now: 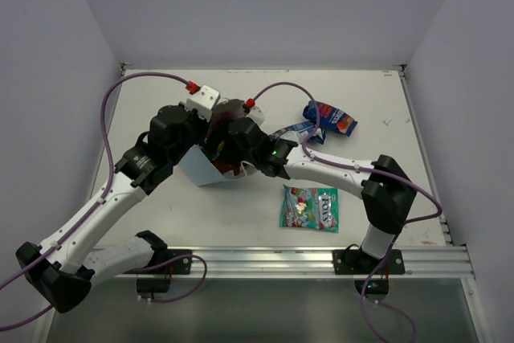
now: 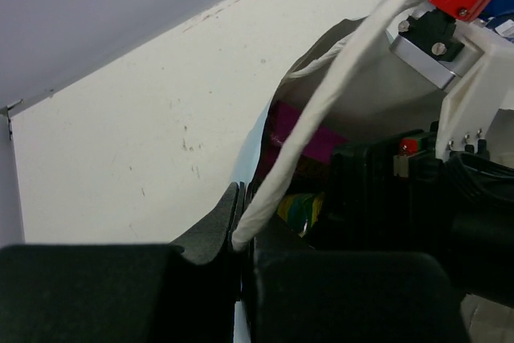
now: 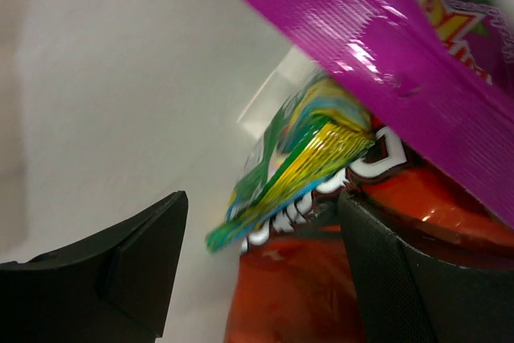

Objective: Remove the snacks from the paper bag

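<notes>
The light-blue paper bag (image 1: pixel 197 168) stands tilted at mid-table. My left gripper (image 1: pixel 210 140) is shut on its rim, pinching the wall where the white loop handle (image 2: pixel 321 110) starts. My right gripper (image 1: pixel 230 158) reaches into the bag's mouth and is open (image 3: pixel 261 222). Between its fingers lies a red-orange Doritos packet (image 3: pixel 305 295). A green-yellow packet (image 3: pixel 297 166) rests on top of it, under a magenta-purple packet (image 3: pixel 385 54). The fingers touch none of them firmly. The left wrist view also shows the magenta packet (image 2: pixel 305 138) and the green-yellow one (image 2: pixel 299 208) inside.
Three packets lie on the table outside the bag: a teal one (image 1: pixel 309 208) near the front, a dark blue and red one (image 1: pixel 331 118) and a blue-white one (image 1: pixel 293 130) behind the right arm. White walls close in the table on three sides.
</notes>
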Controlling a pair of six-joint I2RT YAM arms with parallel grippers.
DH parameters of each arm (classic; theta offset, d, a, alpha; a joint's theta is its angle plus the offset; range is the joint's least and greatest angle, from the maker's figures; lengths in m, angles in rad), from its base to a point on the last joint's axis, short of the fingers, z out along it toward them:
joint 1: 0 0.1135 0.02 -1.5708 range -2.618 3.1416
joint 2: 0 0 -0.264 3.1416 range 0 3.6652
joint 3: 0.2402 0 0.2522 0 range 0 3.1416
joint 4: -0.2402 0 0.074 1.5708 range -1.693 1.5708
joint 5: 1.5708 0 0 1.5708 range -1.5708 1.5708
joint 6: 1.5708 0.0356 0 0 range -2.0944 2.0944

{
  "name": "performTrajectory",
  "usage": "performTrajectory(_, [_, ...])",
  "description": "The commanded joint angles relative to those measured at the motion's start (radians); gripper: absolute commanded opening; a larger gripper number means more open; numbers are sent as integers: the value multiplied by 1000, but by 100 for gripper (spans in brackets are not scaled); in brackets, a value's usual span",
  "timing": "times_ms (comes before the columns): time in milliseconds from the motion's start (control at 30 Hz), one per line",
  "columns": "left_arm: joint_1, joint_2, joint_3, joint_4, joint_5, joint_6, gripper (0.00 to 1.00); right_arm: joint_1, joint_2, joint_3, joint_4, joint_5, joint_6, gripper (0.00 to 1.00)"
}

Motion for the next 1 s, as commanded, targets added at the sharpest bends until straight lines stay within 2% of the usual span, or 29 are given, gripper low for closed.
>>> performTrajectory(0, [-1,-26,12,98,42,-28,0,0,51,25,20,67,61,79])
performTrajectory(167, [-1,-43,2,98,63,-28,0,1,91,6,9,71,67,78])
performTrajectory(300, [-3,-49,-14,98,82,-27,0,0,120,20,31,67,44,67])
performTrajectory(400, [-2,-50,-20,95,86,-28,0,0,148,46,12,67,36,49])
performTrajectory(433, [-1,-50,-18,94,89,-31,0,-1,160,50,5,67,35,39])
performTrajectory(500, [-1,-55,-17,94,89,-33,0,-3,165,51,0,68,32,25])
performTrajectory(533, [-3,-57,-17,94,85,-31,0,-3,165,44,2,73,29,13])
performTrajectory(600, [-1,-58,-20,92,76,-31,0,-6,151,34,2,76,18,0])
performTrajectory(967, [-1,-70,-60,82,-38,-33,0,-9,-107,-37,199,5,-278,0])
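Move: The right hand is already inside the paper bag with its fingers open; the small green-yellow pack lies about 4 cm ahead, 2 cm to its left and 3 cm below. The red pack is some 3 cm ahead, 3 cm to the right and 5 cm below the hand, the magenta pack roughly 9 cm ahead, 2 cm right and 2 cm below. From the left hand, holding the bag's rim, the green-yellow pack is about 3 cm ahead, 5 cm right and 13 cm below. The right fingertips shut fully on the near edge of the green-yellow pack, after the hand pushes forward and down into the bag, roughly 3 cm each way. Then it draws up about 2 cm and slightly back and right, tilting a little upward. The left hand keeps its pinch on the rim, easing about 1 cm back and down. ##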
